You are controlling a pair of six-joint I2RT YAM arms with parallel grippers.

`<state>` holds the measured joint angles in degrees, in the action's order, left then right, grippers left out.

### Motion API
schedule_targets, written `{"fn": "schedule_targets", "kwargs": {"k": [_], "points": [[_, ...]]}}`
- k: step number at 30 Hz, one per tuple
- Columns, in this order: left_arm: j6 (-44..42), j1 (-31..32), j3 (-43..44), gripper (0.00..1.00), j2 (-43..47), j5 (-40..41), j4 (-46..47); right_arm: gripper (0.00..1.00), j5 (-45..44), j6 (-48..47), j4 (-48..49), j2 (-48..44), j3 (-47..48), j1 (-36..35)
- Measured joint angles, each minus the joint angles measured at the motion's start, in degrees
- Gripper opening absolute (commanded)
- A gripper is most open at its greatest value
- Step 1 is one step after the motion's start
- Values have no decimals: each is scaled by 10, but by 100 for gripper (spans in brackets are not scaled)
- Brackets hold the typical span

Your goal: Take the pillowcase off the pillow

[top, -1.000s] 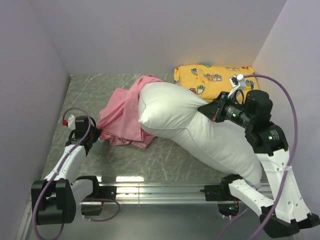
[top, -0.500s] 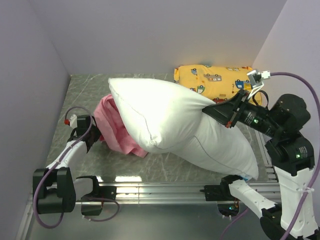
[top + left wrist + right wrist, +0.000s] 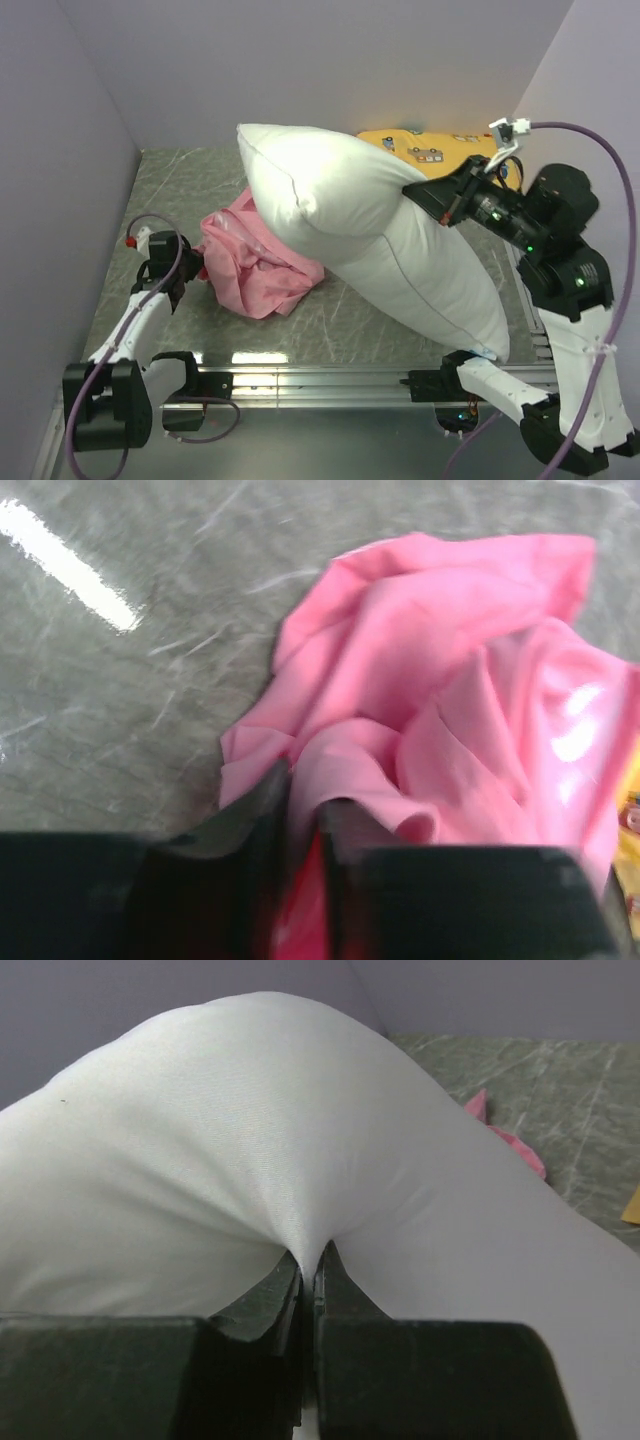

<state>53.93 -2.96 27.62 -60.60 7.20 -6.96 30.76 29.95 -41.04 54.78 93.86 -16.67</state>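
Observation:
The white pillow (image 3: 350,225) is lifted and tilted, its far end raised toward the back wall and its near end down by the front rail. My right gripper (image 3: 412,192) is shut on a pinch of the pillow's fabric (image 3: 300,1160) at its right side. The pink pillowcase (image 3: 258,265) lies crumpled on the table left of the pillow, apart from it except where the pillow overhangs. My left gripper (image 3: 196,266) is opening on a fold of the pillowcase (image 3: 440,680) at its left edge, low on the table.
A yellow vehicle-print pillow (image 3: 440,148) lies at the back right, partly hidden behind the white pillow. Purple walls close in the left, back and right. A metal rail (image 3: 320,380) runs along the front edge. Grey marble tabletop (image 3: 170,180) shows at the back left.
My right gripper has lifted and swung the pillow up and to the right, and it has come out of the pillowcase. The pillowcase has dropped into a heap by my left gripper.

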Motion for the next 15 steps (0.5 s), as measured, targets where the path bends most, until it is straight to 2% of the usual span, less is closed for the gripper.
{"fn": "schedule_targets", "kwargs": {"k": [1,2,5,10,15], "points": [[-4,0,0,38,15,-4,-2,0,-23,-5,11,9,-9,-9],[-7,1,0,53,33,-7,-6,0,-50,-11,21,15,-20,-21],[-17,2,3,72,85,-14,-27,0,-169,-40,74,38,-78,-86],[-33,2,50,81,143,-21,-91,0,-309,-78,199,96,-210,-205],[-52,3,122,83,180,-38,-135,0,-368,-77,329,142,-340,-293]]}}
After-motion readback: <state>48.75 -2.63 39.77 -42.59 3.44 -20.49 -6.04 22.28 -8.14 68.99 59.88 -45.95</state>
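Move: The crumpled pink pillowcase has its middle about 14 cm to the right of the left fingers, level with them and some 4 cm lower. From the raised right hand, which still grips the white pillow, the pillowcase lies roughly 32 cm left, 11 cm ahead and 44 cm below; the yellow pillow is about 34 cm ahead of that hand, 12 cm to its right and 41 cm below. Right swings the gripped pillow down 22 cm, left and forward; left opens, freeing the pillowcase, and rises 14. ##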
